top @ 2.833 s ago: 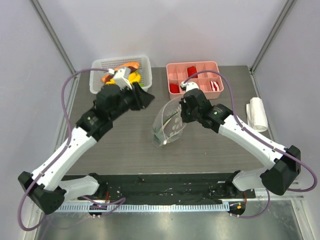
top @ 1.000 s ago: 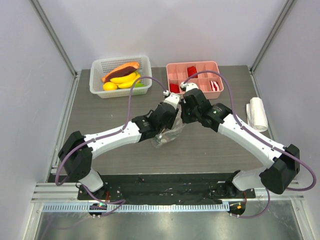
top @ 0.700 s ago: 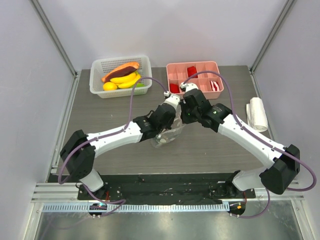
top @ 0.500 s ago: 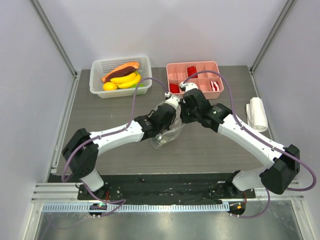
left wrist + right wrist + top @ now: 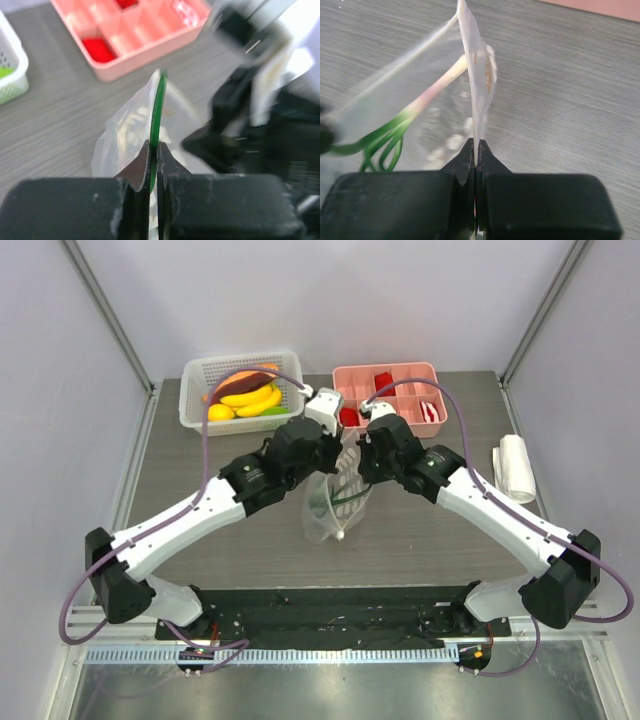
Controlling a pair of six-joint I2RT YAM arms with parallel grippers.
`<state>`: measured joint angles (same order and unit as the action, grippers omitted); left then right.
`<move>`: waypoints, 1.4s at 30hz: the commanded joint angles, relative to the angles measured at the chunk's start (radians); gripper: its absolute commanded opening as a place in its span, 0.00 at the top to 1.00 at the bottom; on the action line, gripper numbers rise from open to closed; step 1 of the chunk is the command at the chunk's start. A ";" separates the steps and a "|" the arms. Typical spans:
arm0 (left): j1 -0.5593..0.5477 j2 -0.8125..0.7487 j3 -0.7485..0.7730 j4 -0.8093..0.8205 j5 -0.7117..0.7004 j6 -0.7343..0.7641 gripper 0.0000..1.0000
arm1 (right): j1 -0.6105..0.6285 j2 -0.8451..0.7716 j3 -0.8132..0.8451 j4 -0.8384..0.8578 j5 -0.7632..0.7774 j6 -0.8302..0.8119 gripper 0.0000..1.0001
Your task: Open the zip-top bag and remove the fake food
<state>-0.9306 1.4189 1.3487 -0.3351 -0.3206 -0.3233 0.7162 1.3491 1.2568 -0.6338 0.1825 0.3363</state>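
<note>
The clear zip-top bag hangs upright over the table between my two grippers. My right gripper is shut on the bag's white-dotted top edge. My left gripper is shut on a thin green piece of fake food. In the right wrist view this piece is a green-leafed, pink-white stalk that still lies within the bag. Yellow bananas and the orange-and-maroon piece lie in the white basket.
The pink divided tray with red and white blocks stands just behind the grippers. A white rolled cloth lies at the table's right edge. A corner of the basket shows in the left wrist view.
My left gripper has shut on the green piece inside the bag and has risen back toward the basket. The bag has been drawn up taller. The right arm has stayed put.
</note>
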 commanded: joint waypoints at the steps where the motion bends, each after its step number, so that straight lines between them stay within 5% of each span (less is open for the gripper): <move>1: 0.007 -0.035 0.118 -0.030 0.011 -0.088 0.99 | 0.003 -0.002 0.075 0.040 0.000 -0.009 0.99; 7: 0.030 -0.040 0.234 -0.051 -0.037 -0.099 0.99 | 0.003 0.002 0.046 0.026 0.077 -0.033 0.99; 18: 0.189 -0.156 0.245 -0.041 0.259 -0.218 1.00 | 0.000 0.004 -0.006 0.043 0.264 -0.040 0.99; 26: 0.286 -0.271 0.041 -0.057 0.275 -0.212 1.00 | -0.078 -0.100 -0.088 0.152 0.016 -0.022 0.98; 34: 0.308 -0.301 -0.124 0.022 0.457 -0.235 1.00 | -0.156 -0.077 -0.082 0.174 -0.167 0.023 0.72; 39: 0.308 -0.301 -0.151 0.042 0.523 -0.241 1.00 | -0.167 -0.038 -0.056 0.171 -0.236 0.036 0.73; 41: 0.308 -0.310 -0.152 0.045 0.523 -0.237 1.00 | -0.169 -0.034 -0.053 0.168 -0.238 0.038 0.52; 42: 0.308 -0.310 -0.152 0.050 0.528 -0.235 1.00 | -0.169 -0.034 -0.053 0.169 -0.239 0.037 0.50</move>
<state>-0.6231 1.1469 1.1885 -0.3641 0.1444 -0.5526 0.5556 1.3098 1.1595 -0.4938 -0.0097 0.3637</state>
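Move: Up and to the left of its bag, the left hand has the white basket it is filling: about 22 cm left, 16 cm ahead and 20 cm below that hand, which already pinches a green onion leaf. The zip-top bag's middle sits some 6 cm back from the left hand, straight across from it and 13 cm down; the pink tray is 15 cm ahead, 13 cm right, 20 cm down. From the right hand, already gripping the rim, the bag's middle is 6 cm left, 3 cm back and 9 cm down. Pulling the pinched green leaf upward, the left hand climbs about 14 cm above the bag and swings some 9 cm left, then sinks about 11 cm beside the bag, still pinching the leaf and rolled some 20 degrees with its left side down. The right hand draws the rim a few centimetres right and slightly forward, then opens its fingers nearly halfway, ending the pinch, and eases back left. ##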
